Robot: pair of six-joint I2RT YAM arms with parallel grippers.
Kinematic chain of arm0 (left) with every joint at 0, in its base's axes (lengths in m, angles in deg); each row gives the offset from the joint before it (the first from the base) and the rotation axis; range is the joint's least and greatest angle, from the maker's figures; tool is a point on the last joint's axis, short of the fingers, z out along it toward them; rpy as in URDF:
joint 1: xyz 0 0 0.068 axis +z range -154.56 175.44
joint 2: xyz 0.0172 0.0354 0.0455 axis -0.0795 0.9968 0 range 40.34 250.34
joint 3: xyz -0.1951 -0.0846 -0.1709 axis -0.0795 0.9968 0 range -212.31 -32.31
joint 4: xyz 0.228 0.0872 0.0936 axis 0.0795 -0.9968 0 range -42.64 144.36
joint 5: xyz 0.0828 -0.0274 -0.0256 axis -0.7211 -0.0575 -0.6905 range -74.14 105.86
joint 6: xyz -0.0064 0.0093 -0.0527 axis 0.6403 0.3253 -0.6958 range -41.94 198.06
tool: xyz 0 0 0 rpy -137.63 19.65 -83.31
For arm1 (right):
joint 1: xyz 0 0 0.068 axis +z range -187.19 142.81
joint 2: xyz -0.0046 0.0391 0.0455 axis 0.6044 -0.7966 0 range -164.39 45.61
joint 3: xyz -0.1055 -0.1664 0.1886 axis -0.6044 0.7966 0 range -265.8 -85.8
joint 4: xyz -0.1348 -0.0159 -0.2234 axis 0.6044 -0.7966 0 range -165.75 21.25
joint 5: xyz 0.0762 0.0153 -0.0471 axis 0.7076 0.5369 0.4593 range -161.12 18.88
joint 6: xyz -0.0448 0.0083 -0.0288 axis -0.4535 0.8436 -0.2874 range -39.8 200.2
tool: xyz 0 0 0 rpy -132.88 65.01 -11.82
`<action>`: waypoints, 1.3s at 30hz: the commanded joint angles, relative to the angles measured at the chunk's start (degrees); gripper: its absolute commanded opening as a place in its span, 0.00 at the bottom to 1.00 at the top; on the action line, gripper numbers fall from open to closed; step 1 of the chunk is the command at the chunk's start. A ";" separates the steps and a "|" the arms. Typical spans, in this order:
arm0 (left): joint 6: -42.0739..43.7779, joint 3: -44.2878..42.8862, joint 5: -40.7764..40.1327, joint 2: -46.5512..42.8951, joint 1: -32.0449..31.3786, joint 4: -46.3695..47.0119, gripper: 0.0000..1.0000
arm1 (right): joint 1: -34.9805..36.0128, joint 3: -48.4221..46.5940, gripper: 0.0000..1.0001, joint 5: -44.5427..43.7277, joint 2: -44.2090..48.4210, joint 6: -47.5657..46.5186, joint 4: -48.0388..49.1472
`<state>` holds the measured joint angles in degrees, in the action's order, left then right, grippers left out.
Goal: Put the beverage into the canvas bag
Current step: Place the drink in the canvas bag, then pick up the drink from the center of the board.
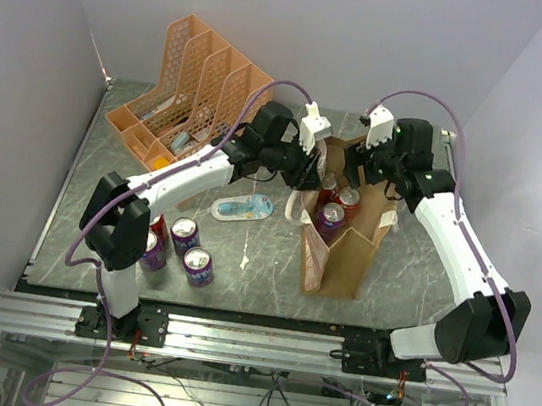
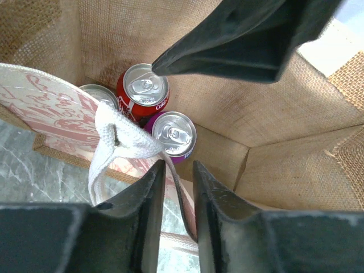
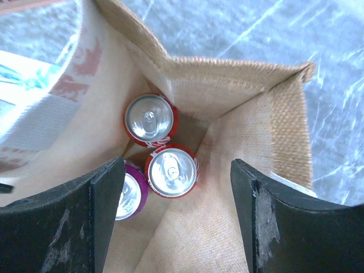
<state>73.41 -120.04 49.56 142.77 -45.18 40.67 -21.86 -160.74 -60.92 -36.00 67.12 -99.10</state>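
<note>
The canvas bag stands open mid-table. Three beverage cans stand upright on its floor: two red ones and a purple one. My left gripper hovers at the bag's left rim. Its fingers stand a narrow gap apart, and the rim's edge below the white handle runs loosely between them. My right gripper hangs over the bag's far end, wide open above the cans, with nothing between its fingers.
More cans stand on the table beside the left arm's base. An orange mesh file organiser sits at the back left. A flat blue-and-white packet lies left of the bag. Walls close in on both sides.
</note>
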 commanded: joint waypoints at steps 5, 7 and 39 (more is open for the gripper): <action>5.00 0.12 1.46 -5.36 0.04 -1.42 0.62 | 1.23 -3.34 0.74 4.79 5.49 -3.47 -5.24; 6.89 0.39 1.64 -7.03 0.48 -2.83 0.72 | 1.57 -2.85 0.74 5.47 7.07 -3.74 -6.27; 17.33 18.63 -5.88 -31.94 29.38 -15.12 0.89 | 4.30 -15.67 0.78 5.21 1.17 1.04 -0.66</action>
<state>89.08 -102.18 44.92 111.63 -18.69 28.08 -18.86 -173.07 -57.95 -33.94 67.97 -101.16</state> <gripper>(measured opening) 0.890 0.776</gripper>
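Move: The canvas bag's left rim still stands between the left hand's loosening fingertips; the organizer is roughly 28 cm left and 11 farther out, 12 below, and the flat blue packet 14 left, level ahead, 22 below. From the right hand, the nearest waiting purple can is about 32 cm left, 24 back and 16 below; the red can in the bag is 3 back, 1 right and 15 below. The bag's left rim comes free as the left fingers open wide and lift about 6 cm; that hand then sweeps some 24 cm left, away from the bag towards the organizer, turning about 25 degrees counter-clockwise. The right hand, empty and still open, rises about 10 cm, away from the cans in the bag, drawing back 4 cm on the way and then forward again. ##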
